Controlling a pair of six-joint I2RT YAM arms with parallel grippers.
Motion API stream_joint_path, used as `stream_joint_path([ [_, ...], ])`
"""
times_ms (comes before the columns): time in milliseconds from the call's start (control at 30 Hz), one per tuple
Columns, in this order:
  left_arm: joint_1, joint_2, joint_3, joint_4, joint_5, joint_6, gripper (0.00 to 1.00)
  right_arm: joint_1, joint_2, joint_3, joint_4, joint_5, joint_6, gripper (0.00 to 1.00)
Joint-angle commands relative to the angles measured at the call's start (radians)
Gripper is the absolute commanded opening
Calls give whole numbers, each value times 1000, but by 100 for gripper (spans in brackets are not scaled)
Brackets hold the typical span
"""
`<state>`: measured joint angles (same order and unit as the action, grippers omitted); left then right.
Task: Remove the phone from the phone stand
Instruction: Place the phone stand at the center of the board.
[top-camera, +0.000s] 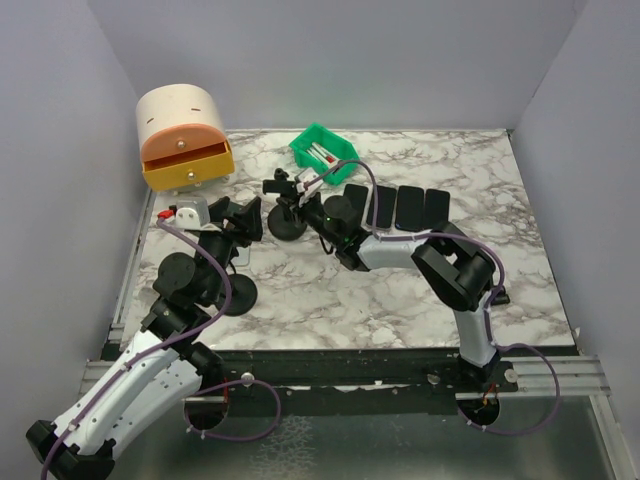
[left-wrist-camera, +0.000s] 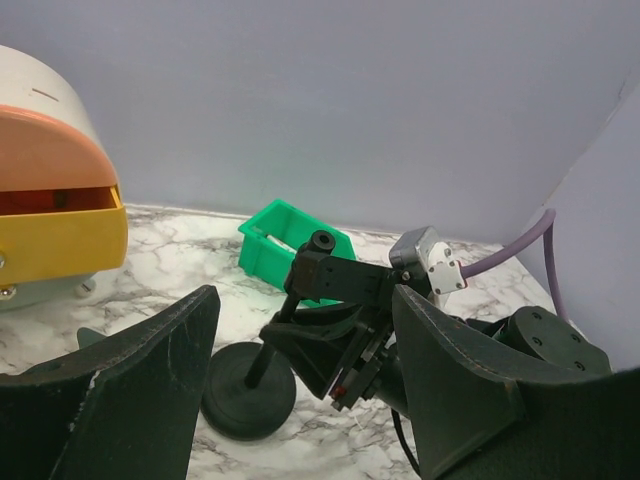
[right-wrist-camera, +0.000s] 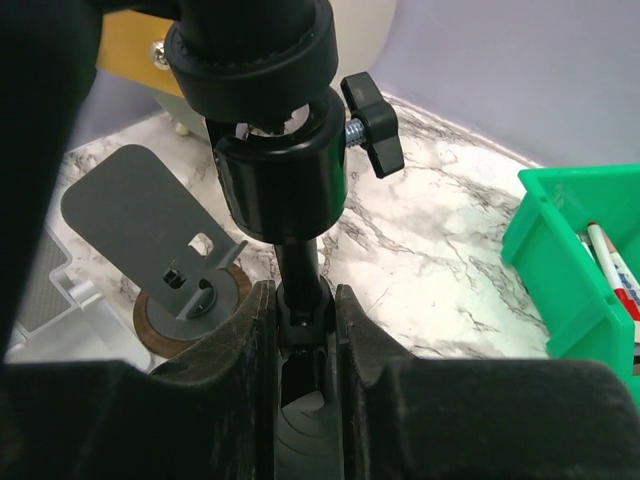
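The black phone stand (top-camera: 286, 225) stands on its round base (left-wrist-camera: 248, 390) at the middle of the marble table. Its clamp head (left-wrist-camera: 340, 276) sits on top of a thin pole (right-wrist-camera: 300, 262). My right gripper (right-wrist-camera: 303, 300) is shut on that pole just below the clamp head, reaching in from the right (top-camera: 302, 208). My left gripper (left-wrist-camera: 300, 300) is open wide and faces the stand from the left, apart from it (top-camera: 245, 218). The clamp head looks bare, and I cannot make out the phone on it in any view.
Several dark flat rectangular slabs (top-camera: 410, 205) lie in a row behind the right arm. A green bin (top-camera: 323, 151) with pens sits behind the stand. A cream and orange drawer box (top-camera: 183, 140) is at the back left. A grey plate holder on a brown disc (right-wrist-camera: 160, 240) stands close left.
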<state>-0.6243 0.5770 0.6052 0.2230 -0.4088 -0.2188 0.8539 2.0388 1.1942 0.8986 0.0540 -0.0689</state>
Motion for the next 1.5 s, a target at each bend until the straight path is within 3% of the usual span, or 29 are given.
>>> stream_joint_path([
  [0,-4,-6,-9,9,-24,13,71,24,-1,52,112,-22,27,0],
  [600,-3,-9,-6,7,-21,16,71,34,24,55,28,2,66,2],
  [667,-3,-9,-5,7,-21,15,71,33,24,54,22,1,66,8],
  [833,-3,-8,-6,7,-19,16,71,34,18,51,9,0,66,34],
  [1033,-3,-4,-5,6,-14,16,71,34,9,37,3,7,66,48],
  [1467,-3,3,-3,4,-10,17,71,33,-22,7,-10,30,66,62],
])
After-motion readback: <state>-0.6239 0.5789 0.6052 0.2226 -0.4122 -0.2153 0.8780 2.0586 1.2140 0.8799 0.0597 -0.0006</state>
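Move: Roughly 12 cm below the right hand and a couple of centimetres to its left lies the table spot for the phone stand, whose pole that hand still grips. The green box is about 22 cm farther out and 8 cm right of the hand. The wooden-base stand is roughly level ahead, 13 cm left; the nearest flat phone lies 8 cm ahead, 18 cm right. From the left hand, the spot is some 12 cm ahead, 10 cm right, 28 cm down. Easing the phone stand left and slightly back by under 2 cm with the right hand, then down about 1 cm onto the table, tipping the fingers down some 5 degrees. The hand then stays nearly in place and the fingers open wide, letting go of the pole, which is left standing between them. ##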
